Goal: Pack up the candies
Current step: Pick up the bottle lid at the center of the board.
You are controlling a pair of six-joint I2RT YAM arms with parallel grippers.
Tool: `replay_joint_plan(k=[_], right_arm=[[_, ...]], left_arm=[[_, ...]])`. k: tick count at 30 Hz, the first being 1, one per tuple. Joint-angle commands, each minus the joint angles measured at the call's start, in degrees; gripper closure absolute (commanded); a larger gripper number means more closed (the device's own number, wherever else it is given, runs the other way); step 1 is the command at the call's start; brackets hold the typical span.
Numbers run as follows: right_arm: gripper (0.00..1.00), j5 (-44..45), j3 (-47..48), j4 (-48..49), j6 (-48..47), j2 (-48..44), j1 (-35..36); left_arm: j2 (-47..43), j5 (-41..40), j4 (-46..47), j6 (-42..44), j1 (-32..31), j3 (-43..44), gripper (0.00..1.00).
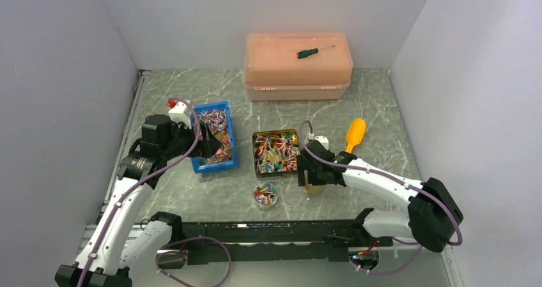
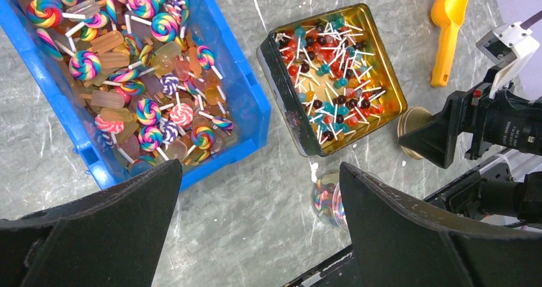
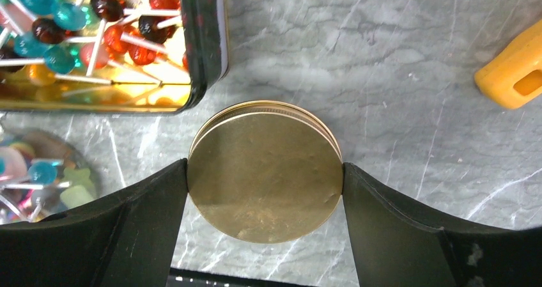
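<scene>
The candies are small lollipops. Swirled ones (image 1: 216,122) (image 2: 137,76) fill a blue bin (image 1: 234,147). Round ones (image 1: 276,151) (image 2: 332,76) (image 3: 83,38) lie in a square gold tin (image 3: 204,44). A few sit in a small glass jar (image 1: 265,195) (image 2: 327,197) (image 3: 38,178). My right gripper (image 1: 313,175) (image 3: 265,167) is shut on a round gold lid (image 3: 268,197) (image 2: 409,117) low over the table, just right of the tin. Both fingers press its rim. My left gripper (image 1: 208,145) (image 2: 261,165) hangs open over the bin's near edge, holding nothing.
An orange scoop (image 1: 353,135) (image 2: 447,25) (image 3: 511,69) lies right of the tin. A pink lidded box (image 1: 298,66) stands at the back with a green-handled screwdriver (image 1: 308,53) on top. Grey walls close in both sides.
</scene>
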Motion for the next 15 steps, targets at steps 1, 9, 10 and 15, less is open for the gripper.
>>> replay_joint_plan(k=[1,9,10,15], right_arm=[[0.33,-2.7,0.7,-3.5,-0.9,-4.0,1.3],[0.34,-5.1,6.0,-9.2,-1.4,-8.8,5.1],[0.34,-4.8,7.3,-10.0,-1.4,-8.9,6.0],[0.34,-3.6,13.1,-11.9,-1.7,-7.7,10.5]], left_arm=[[-1.5,2.0,2.2,-0.1,0.3,-0.5,0.01],[-2.4,4.6,1.7,-3.4,0.3,-1.6,0.01],[-2.6,5.1,1.9,-4.1,0.3,-1.8,0.01],[-2.9,5.6,0.6,-6.3,0.3,-1.6,0.01]])
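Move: The right hand, already holding the bottle lid across its rim just off the board, has the open candy jar about 14 cm to its left and 2 cm back, roughly level with it. The candy tin's middle lies some 11 cm ahead and 11 cm left, a little lower; the orange scoop 17 cm ahead and 13 cm right. From the left hand the jar is about 16 cm right, 8 cm back and 18 cm below. Upward and back at first, then bending left while still climbing faster, the right hand carries the pinched lid towards the jar, rising about 6 cm in all with some 3 cm back and 3 cm left. The wrist swings about 10 degrees counter-clockwise and the fingers keep their hold. The open left hand eases a cm or two back and right. ##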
